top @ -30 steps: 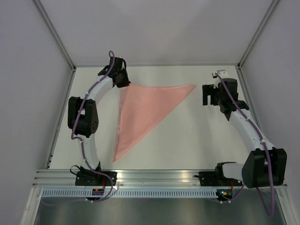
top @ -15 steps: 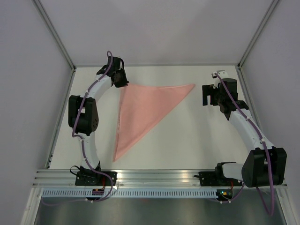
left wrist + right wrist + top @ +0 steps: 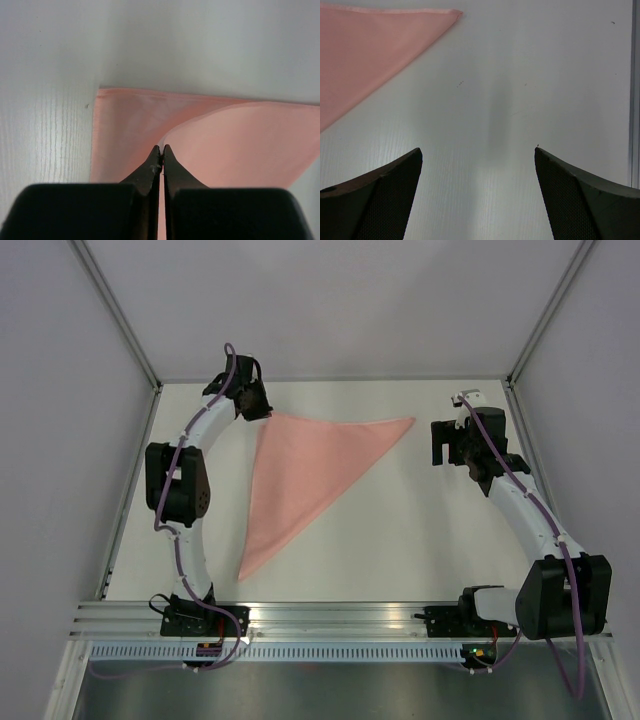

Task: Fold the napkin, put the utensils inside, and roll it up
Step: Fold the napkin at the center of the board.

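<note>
The pale pink napkin (image 3: 300, 465) lies on the white table folded into a triangle, with one tip to the right and one toward the near edge. My left gripper (image 3: 261, 410) is at its far-left corner, shut on the napkin's upper layer. In the left wrist view that layer (image 3: 240, 142) rises to my pinched left gripper (image 3: 161, 148) above the lower layer (image 3: 125, 135). My right gripper (image 3: 440, 443) stands open over bare table, just right of the napkin's right tip (image 3: 365, 45). Nothing lies between the fingers of my right gripper (image 3: 479, 150). No utensils are in view.
Grey walls with metal frame posts (image 3: 120, 320) close in the table on the left, right and far sides. A metal rail (image 3: 330, 615) runs along the near edge by the arm bases. The table's right edge strip (image 3: 634, 90) is close to the right gripper.
My left gripper has moved a little farther away and left, drawing the napkin's corner with it; the near tip slid slightly. The right arm has not moved.
</note>
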Robot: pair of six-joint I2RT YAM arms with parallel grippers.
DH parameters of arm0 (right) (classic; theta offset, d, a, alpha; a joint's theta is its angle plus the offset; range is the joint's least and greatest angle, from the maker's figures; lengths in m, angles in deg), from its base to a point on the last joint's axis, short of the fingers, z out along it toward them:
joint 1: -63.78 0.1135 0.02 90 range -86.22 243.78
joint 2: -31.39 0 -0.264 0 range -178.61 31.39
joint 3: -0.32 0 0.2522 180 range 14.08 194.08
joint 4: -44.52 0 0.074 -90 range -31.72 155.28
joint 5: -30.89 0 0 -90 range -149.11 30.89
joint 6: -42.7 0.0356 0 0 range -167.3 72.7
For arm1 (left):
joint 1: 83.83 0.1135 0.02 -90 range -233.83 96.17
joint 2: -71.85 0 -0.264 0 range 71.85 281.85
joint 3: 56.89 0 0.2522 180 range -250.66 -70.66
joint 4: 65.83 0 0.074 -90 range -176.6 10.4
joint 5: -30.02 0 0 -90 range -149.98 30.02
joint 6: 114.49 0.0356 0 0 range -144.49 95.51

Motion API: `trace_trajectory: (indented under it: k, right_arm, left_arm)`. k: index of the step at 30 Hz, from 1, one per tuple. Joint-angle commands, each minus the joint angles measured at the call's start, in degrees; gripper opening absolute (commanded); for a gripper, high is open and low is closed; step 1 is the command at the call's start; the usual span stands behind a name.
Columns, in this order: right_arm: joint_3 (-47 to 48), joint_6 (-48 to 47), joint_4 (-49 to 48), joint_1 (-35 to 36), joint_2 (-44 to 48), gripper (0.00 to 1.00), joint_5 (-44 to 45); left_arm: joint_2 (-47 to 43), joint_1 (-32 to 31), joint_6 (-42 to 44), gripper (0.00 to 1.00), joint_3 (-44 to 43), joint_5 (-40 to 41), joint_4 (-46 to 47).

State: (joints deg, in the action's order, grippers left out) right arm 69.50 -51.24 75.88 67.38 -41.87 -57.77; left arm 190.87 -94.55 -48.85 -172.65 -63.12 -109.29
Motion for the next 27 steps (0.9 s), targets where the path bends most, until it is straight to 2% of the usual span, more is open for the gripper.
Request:
trace_trajectory:
  k: [1,10,12,13,14,17,18,21,24,27]
  right_arm:
    - [0.4,-0.6,0.4,0.0,-0.7,0.98,1.2]
    - [0.5,-0.8,0.5,0.0,-1.1,0.98,1.0]
    - [0.5,-0.8,0.6,0.0,-1.1,0.98,0.9]
    - [0.5,-0.8,0.6,0.0,-1.1,0.98,0.9]
    - [0.6,-0.9,0.6,-0.1,-1.1,0.98,0.8]
    - [0.6,-0.8,0.7,0.0,-1.1,0.98,0.6]
    - [0.6,-0.8,0.7,-0.1,-1.0,0.98,0.4]
    - [0.7,-0.8,0.9,0.0,-0.8,0.98,-0.2]
    - [0.7,-0.7,1.1,0.0,-0.8,0.98,-1.1]
    - [0.8,-0.6,1.4,0.0,-0.8,0.98,-1.8]
  left_arm:
    - [1.5,0.6,2.0,0.02,-2.5,-1.3,-0.7]
    - [3.1,0.7,2.2,0.02,-2.9,-1.4,-0.6]
    - [3.3,0.8,2.1,0.06,-2.8,-0.8,-0.5]
    - [3.4,0.8,2.1,0.15,-2.8,-0.6,-0.5]
    - [3.6,0.8,2.1,0.30,-2.8,0.1,-0.5]
    - [3.6,0.8,2.1,0.48,-2.6,2.2,-0.2]
    - [3.6,0.8,2.1,0.60,-2.6,2.9,-0.1]
    - [2.5,1.3,1.5,0.71,-1.7,6.1,0.2]
    - [-1.8,1.4,-0.4,0.76,2.8,10.9,0.6]
    - [-9.7,1.5,-4.6,0.78,11.3,17.3,1.4]
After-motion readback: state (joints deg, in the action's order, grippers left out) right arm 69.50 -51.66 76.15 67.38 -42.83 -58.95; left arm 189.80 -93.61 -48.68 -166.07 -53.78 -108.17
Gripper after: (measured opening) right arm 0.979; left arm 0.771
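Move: The napkin's far-left table corner, where the fold is to close, lies about 4 cm to the left of the left hand, 3 cm farther out and some 6 cm below; the hand already holds the opposite corner of the cloth. The napkin's far-right corner is about 42 cm to this hand's right and 5 cm ahead, its near-left corner roughly 44 cm back and 5 cm left. From the right hand the far-left corner lies some 48 cm left, 16 cm ahead. The napkin corner still pinched in the closed left fingers is lowered about 3 cm, almost straight down, towards the far-left corner; there the fingers open wide and let go of the cloth. The empty hand then slides some 4 cm left and, at the last, slightly back, its left side rolling up a little. ##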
